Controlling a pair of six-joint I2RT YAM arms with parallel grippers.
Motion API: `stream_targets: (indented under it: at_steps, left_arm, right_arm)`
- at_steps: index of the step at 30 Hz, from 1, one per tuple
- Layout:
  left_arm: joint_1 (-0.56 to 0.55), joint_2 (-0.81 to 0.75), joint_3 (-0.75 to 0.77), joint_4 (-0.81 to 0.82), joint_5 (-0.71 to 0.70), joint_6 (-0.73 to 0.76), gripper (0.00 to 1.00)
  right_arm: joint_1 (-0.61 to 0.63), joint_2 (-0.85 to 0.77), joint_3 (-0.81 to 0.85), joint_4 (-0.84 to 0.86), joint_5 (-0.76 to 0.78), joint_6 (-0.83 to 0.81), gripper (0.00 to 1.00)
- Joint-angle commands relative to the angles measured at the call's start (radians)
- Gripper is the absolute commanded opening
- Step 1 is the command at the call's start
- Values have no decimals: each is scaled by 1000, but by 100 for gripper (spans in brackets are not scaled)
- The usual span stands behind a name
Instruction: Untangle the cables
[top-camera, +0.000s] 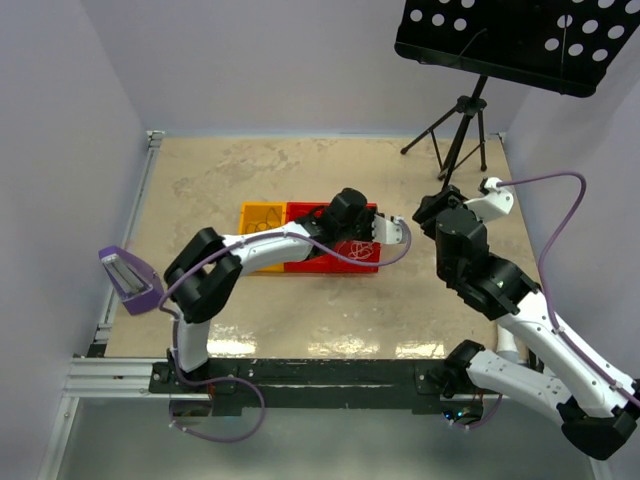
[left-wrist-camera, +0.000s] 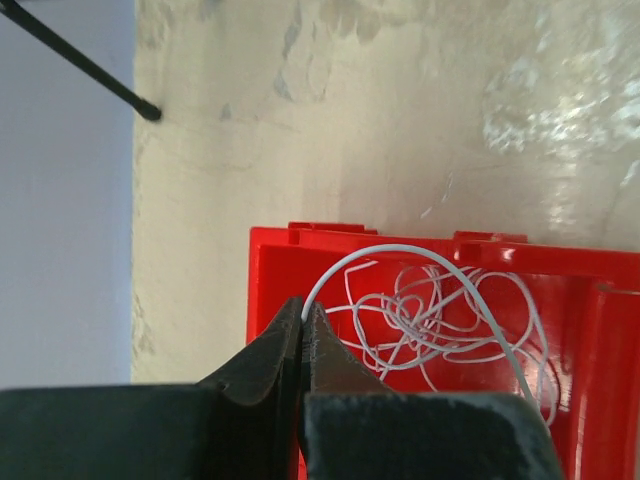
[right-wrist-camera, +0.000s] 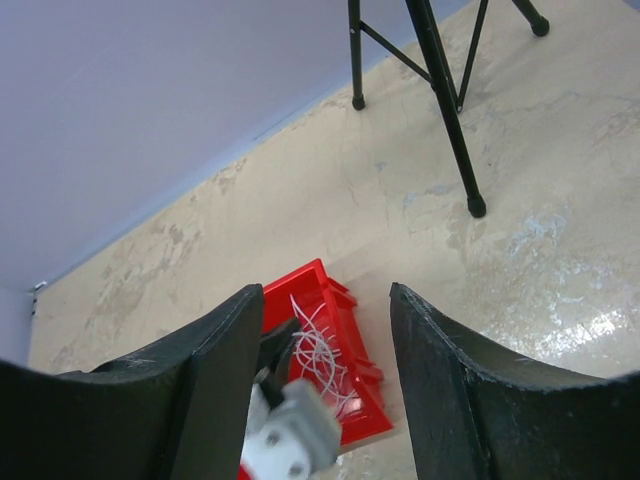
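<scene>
A tangle of thin white cables (left-wrist-camera: 430, 325) lies in the red bin (left-wrist-camera: 270, 290). My left gripper (left-wrist-camera: 303, 312) is shut on one white cable, which arcs up from the fingertips and back down into the tangle. In the top view the left gripper (top-camera: 372, 232) is over the red bin (top-camera: 330, 265) near the cables (top-camera: 362, 250). My right gripper (right-wrist-camera: 327, 292) is open and empty, held above the table to the right of the bin. It also shows in the top view (top-camera: 432, 210). The right wrist view shows the white cables (right-wrist-camera: 318, 350) and the red bin (right-wrist-camera: 305, 280).
A yellow bin (top-camera: 262, 215) adjoins the red bin on its left, with thin dark loops in it. A black music stand (top-camera: 515, 35) on a tripod (top-camera: 455, 130) stands at the back right. A purple holder (top-camera: 130, 278) sits at the table's left edge.
</scene>
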Motion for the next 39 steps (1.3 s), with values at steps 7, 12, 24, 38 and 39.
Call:
stream_targets:
  at_steps: [7,12,24,38,39]
  left_arm:
    - [40,172,238,-194,-195,-118,0]
    - [81,198,315,-280,-179,-214,5]
    - [83,93,283,-386,-21,-252,66]
    - [110,74,603,-853,143,-137,100]
    - [121,68,615,-870,147,-143,100]
  right_arm:
    - [-8,8,30,10,12,-14,58]
    - [-8,-1,29,3,3,-14,58]
    - [-9,33,-27,0,-54,23,60]
    - [-11,66,15,-29,-83,24,63]
    - [-11,66,18,-32,-84,26,63]
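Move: The left hand holds the arched white cable by one end; the rest lies below in the right-hand red compartment, whose middle is roughly 11 cm below the hand, 1 cm back and 1 cm to the right. Level with it, the middle compartment with the orange cable lies 10 cm farther left and the yellow bin 21 cm farther left. From the right hand, the white cable's compartment is about 7 cm ahead, 16 cm left and 29 cm below. Still pinching the white cable's end, the left hand carries it forward about 6 cm and down 5, drifting left and turning counter-clockwise, then opens fully and lets go. While opening it draws back and tips its fingers down some 20 degrees, finally rising about 8 cm. The right hand, empty and part open, sinks about 3 cm, edging left. ##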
